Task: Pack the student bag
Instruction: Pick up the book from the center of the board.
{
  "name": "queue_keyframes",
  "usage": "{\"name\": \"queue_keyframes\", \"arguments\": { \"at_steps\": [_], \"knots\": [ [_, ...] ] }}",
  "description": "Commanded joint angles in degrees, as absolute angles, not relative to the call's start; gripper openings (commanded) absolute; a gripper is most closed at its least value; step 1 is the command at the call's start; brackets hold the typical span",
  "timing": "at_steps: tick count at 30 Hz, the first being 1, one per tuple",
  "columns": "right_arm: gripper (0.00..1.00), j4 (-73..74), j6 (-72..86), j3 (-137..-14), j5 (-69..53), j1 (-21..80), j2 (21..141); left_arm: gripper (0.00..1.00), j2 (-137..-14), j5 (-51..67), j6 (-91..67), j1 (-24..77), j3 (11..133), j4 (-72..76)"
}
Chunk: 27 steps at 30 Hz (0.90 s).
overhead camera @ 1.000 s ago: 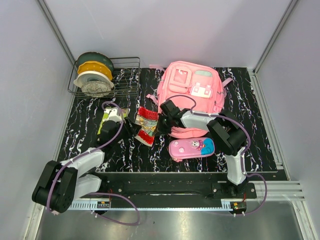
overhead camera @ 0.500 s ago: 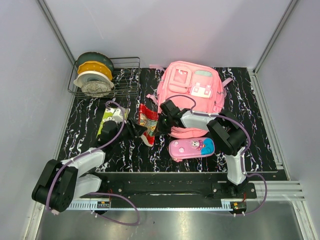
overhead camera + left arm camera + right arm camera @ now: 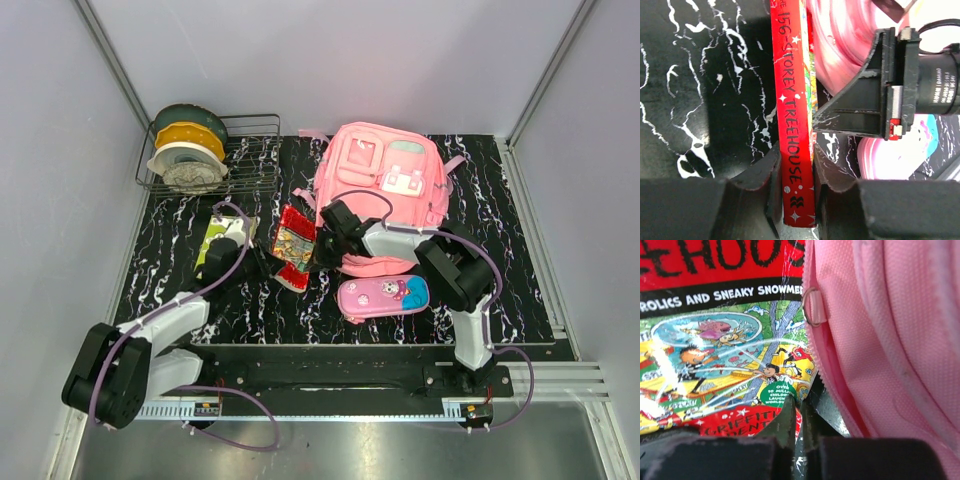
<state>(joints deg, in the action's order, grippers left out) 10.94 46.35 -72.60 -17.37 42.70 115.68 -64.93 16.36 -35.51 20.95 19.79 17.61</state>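
The student bag (image 3: 385, 180) lies flat at the back middle of the mat, pink, front pockets up. A red picture book (image 3: 293, 243) leans at a tilt, cover up, just left of the bag's lower corner. My left gripper (image 3: 272, 262) is shut on the book's red spine (image 3: 792, 125), one finger on each side (image 3: 794, 200). My right gripper (image 3: 322, 248) sits shut at the bag's near-left edge, its fingertips (image 3: 799, 425) together between the book cover (image 3: 715, 340) and the bag's zipped pink fabric (image 3: 890, 340). I see nothing between its fingers.
A pink-purple cartoon pencil case (image 3: 385, 295) lies in front of the bag, beside the right arm. A wire rack (image 3: 255, 150) with plates and bowls stands at the back left. A green flat item (image 3: 215, 240) lies under the left arm.
My left gripper has closed on the book's spine. The book is still tilted beside the bag. The right arm has stayed put.
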Motion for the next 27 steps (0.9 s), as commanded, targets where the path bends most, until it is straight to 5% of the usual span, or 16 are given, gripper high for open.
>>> {"name": "queue_keyframes", "arguments": {
  "at_steps": [1,4,7,17,21,27],
  "knots": [
    [0.16,10.29,42.63,-67.86,-11.96,45.61,115.5,0.0,-61.62,18.29,-34.02,23.38,22.67,12.77],
    [0.45,8.97,41.31,-64.43,-8.28,45.53,106.72,0.0,-60.38,16.44,-32.09,23.29,23.64,8.89],
    [0.53,8.88,37.55,-62.06,-3.36,45.53,96.79,0.0,-58.89,14.85,-30.59,23.29,25.05,5.29],
    [0.58,15.12,9.07,-58.19,19.57,43.43,77.97,0.0,-56.96,23.63,-26.72,22.5,30.49,0.18],
    [0.66,13.37,1.59,-54.24,9.44,33.69,75.24,0.0,-54.68,28.2,-24.7,22.41,33.92,-3.15],
    [0.61,13.8,-5.34,-55.37,2.06,33.22,76.99,0.0,-52.65,31.46,-24.26,22.15,38.84,-9.04]
  ]
}}
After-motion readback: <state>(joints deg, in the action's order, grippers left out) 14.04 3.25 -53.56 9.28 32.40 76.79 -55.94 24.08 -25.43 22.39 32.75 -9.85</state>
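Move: The treehouse book is held at its near end: its spine is in the left fingers, with the middle about 6 cm ahead, 4 cm right and 2 cm below. From the right fingertips, closed at its other near corner, the middle is some 4 cm ahead and 4 cm left. The pink backpack's middle lies about 16 cm ahead and 17 cm right of the right hand, or 16 ahead and 25 right of the left; the pencil case is 8 cm back and 16 cm right of the right hand. The book's fore-edge corner is let go as the right fingers open, that hand rising steeply about 16 cm, then swinging some 20 cm right and dipping a little to hang open over the backpack's near part, wrist tilting fingers upward. The left keeps its pinch on the spine and eases up and back, turning slightly clockwise. ##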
